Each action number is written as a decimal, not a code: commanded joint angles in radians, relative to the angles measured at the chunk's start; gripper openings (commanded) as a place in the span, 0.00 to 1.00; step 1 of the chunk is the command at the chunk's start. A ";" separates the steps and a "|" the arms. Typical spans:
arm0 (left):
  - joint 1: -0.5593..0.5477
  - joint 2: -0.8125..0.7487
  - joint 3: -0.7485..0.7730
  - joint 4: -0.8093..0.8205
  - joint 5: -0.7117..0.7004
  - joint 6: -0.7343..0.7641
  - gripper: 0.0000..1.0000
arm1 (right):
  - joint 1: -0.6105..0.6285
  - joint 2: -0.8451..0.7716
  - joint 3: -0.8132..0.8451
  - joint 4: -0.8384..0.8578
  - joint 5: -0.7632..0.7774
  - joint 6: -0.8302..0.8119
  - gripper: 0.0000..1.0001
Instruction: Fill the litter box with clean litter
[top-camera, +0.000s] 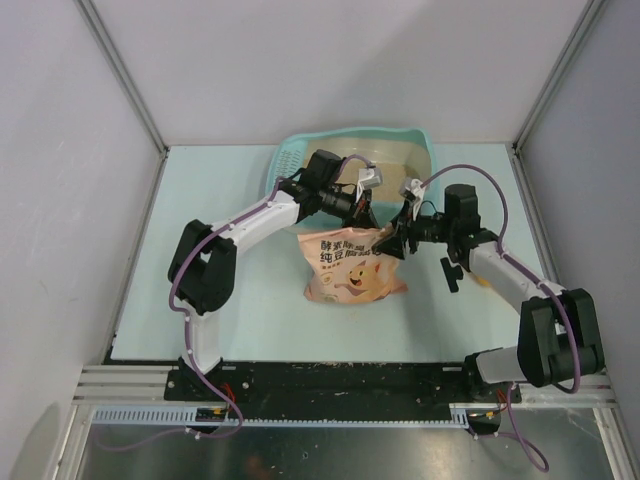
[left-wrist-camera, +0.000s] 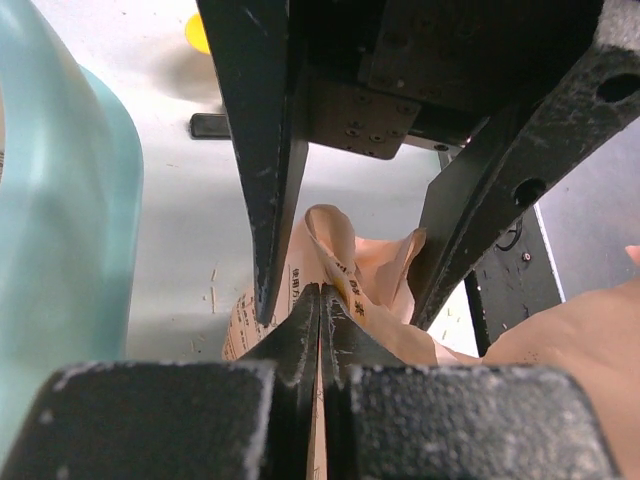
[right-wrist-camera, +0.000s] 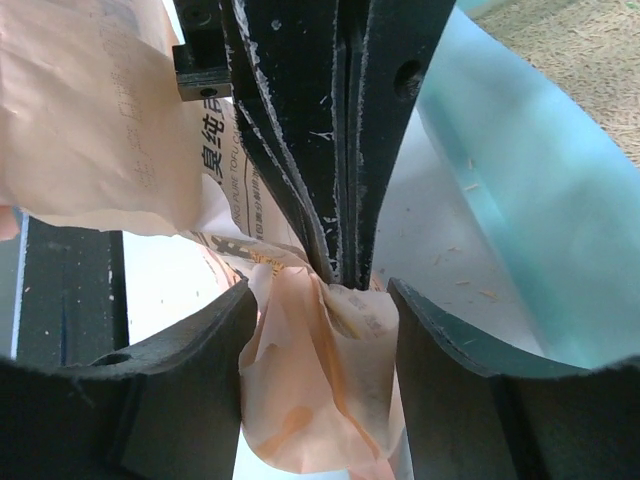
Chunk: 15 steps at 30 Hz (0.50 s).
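Note:
The light teal litter box (top-camera: 300, 150) stands at the back of the table, with beige clean litter (right-wrist-camera: 575, 50) on its floor. In front of it lies a pink bag (top-camera: 350, 270) whose top is lifted and bunched. My left gripper (left-wrist-camera: 322, 292) is shut on a thin edge of that bag top. My right gripper (right-wrist-camera: 320, 295) is open, its two fingers straddling the crumpled bag top just below the left gripper's tips. Both grippers meet above the bag, near the box's front wall (left-wrist-camera: 60, 200).
A yellow object (left-wrist-camera: 198, 32) lies on the table beyond the bag, towards the right arm. Grey enclosure walls stand on the left, right and back. Loose litter grains are scattered on the tabletop (right-wrist-camera: 450, 250) by the box.

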<state>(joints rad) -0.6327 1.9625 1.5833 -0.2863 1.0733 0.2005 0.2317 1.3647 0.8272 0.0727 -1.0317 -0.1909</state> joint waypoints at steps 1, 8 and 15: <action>-0.005 -0.053 0.001 0.016 0.065 -0.044 0.00 | 0.008 0.017 0.027 0.058 -0.053 0.014 0.57; -0.002 -0.048 0.004 0.019 0.030 -0.056 0.00 | 0.015 0.034 0.029 0.141 -0.083 0.100 0.43; 0.079 -0.094 0.035 0.016 -0.177 -0.127 0.06 | 0.012 0.030 0.029 0.099 -0.081 0.104 0.17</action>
<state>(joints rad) -0.6228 1.9579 1.5833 -0.2985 1.0649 0.1547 0.2356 1.4048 0.8272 0.1402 -1.0649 -0.0975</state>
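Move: The open right fingers already straddle the free corner of the bag's rim, its middle within about 1 cm to the left of the hand point. The left fingertips, shut on the rim, are some 5 cm to the right hand's left and 2 cm ahead. From the right hand the litter box's middle lies about 21 cm ahead, 8 cm left and 12 cm down. From the left hand the free corner is about 4 cm right and 2 cm back. The right hand stays almost in place at the top of the bag, easing under 1 cm to its left towards the left fingertips with a tilt of about 5 degrees, while its fingers close from a bit over half open to about a quarter and pinch the free corner of the rim between them. The left hand keeps its shut fingers on the rim beside it, hardly shifting, so that the two grippers end up facing each other tip to tip across the bag's mouth. ##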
